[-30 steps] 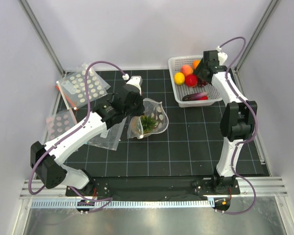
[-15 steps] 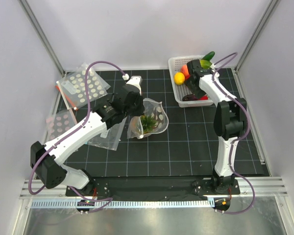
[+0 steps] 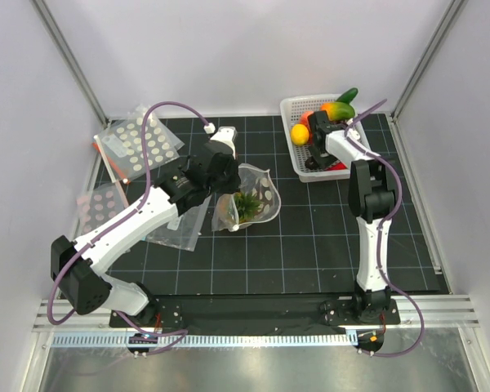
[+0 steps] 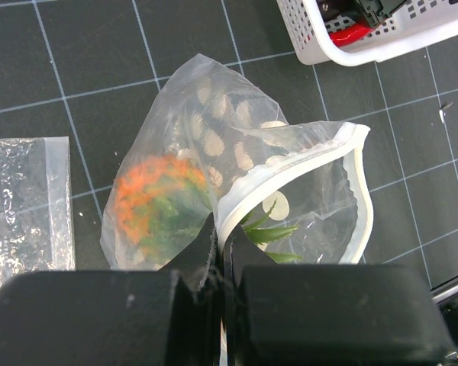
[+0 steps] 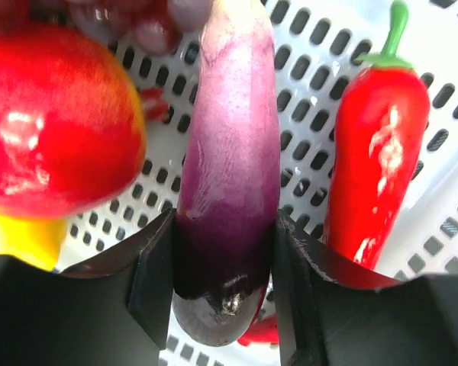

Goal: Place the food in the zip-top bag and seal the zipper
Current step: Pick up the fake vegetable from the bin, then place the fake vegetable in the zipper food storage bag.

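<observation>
The zip-top bag (image 4: 290,164), clear with white dots, lies mid-table with its mouth held open. My left gripper (image 4: 221,248) is shut on the zipper (image 4: 290,164) edge at the mouth. An orange pineapple (image 4: 149,198) with a green crown sits inside the bag (image 3: 257,196). In the white basket (image 3: 290,106) my right gripper (image 5: 224,255) is shut on the purple eggplant (image 5: 229,145), one jaw pressed on each side. A red chili pepper (image 5: 374,152) lies right of it and a round red fruit (image 5: 53,122) to the left. From above the right gripper (image 3: 320,157) hides the eggplant.
Two more dotted bags (image 3: 139,143) (image 3: 102,208) and a plain clear bag (image 3: 175,224) lie at the left. The basket also holds a lemon (image 3: 299,131), a mango (image 3: 337,109) and dark grapes (image 5: 153,23). Metal posts stand at the far corners.
The right arm swung left and down into the basket, and its jaws closed round the eggplant. The left arm and the bag have not moved.
</observation>
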Motion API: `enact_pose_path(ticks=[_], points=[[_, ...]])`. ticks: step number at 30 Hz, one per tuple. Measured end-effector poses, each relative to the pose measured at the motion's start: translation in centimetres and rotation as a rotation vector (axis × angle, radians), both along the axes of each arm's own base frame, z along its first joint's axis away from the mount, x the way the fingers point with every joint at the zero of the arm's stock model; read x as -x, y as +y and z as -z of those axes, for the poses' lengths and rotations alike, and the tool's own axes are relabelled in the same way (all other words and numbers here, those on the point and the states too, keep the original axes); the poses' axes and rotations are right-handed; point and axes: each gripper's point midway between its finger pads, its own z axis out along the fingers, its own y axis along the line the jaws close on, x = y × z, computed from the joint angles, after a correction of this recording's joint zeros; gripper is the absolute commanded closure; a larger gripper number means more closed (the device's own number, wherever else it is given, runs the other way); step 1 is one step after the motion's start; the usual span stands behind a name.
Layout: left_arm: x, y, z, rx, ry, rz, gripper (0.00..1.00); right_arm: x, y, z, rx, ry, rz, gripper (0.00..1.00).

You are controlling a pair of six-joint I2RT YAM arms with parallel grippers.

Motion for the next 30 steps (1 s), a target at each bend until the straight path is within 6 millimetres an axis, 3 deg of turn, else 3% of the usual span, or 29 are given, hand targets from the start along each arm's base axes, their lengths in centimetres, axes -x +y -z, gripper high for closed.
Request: enact_pose_path(ticks=[4, 7, 9, 15, 17, 21, 30], points=[[0.0, 0.0, 0.0, 0.000, 0.000, 0.000, 1.00, 0.5, -0.9, -0.5, 0.064, -0.033, -0.011, 0.83], [0.0, 0.0, 0.0, 0.000, 0.000, 0.000, 1.00, 1.8, -2.0, -2.7, 0.166, -0.068, -0.039, 0.85], [0.0, 0.0, 0.0, 0.000, 0.001, 0.000, 1.00, 2.3, -2.3, -5.2, 0.219, -0.119, -0.062, 0.87], [0.0, -0.1, 0.1, 0.000, 0.005, 0.004, 1.00, 4.7, -1.9, -17.3, 0.339, -0.432, -0.151, 0.89], [0.0, -0.2, 0.4, -0.001, 0.010, 0.007, 1.00, 5.7, -0.6, -21.3, 0.373, -0.553, -0.207, 0.91], [0.0, -0.5, 1.0, -0.008, 0.026, 0.012, 1.00, 8.0, 2.8, -25.7, 0.388, -0.719, -0.344, 0.96], [-0.1, -0.5, 1.1, 0.005, 0.040, 0.015, 0.99, 16.2, 9.8, -29.0, 0.295, -0.995, -0.650, 0.99]])
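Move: The right hand is down in the bin, fingers already shut on the eggplant's dark end; the bag's open mouth, where it is bound, lies some 19 cm back, 22 cm to its left and 10 cm higher. The lemon sits about 10 cm ahead and 5 cm left of that hand, the red chili 2 cm back and 6 cm right. From the left hand the mouth is about 2 cm ahead, 6 cm right and 8 cm lower. Up first, steeply, the right hand lifts the eggplant out of the bin by nearly 30 cm, then swings back and left towards the open bag while slowing its climb. Its wrist tips the fingers up by more than 50 degrees and turns counter-clockwise, grip kept. The left hand keeps pinching the bag's edge, sinking about a centimetre. ##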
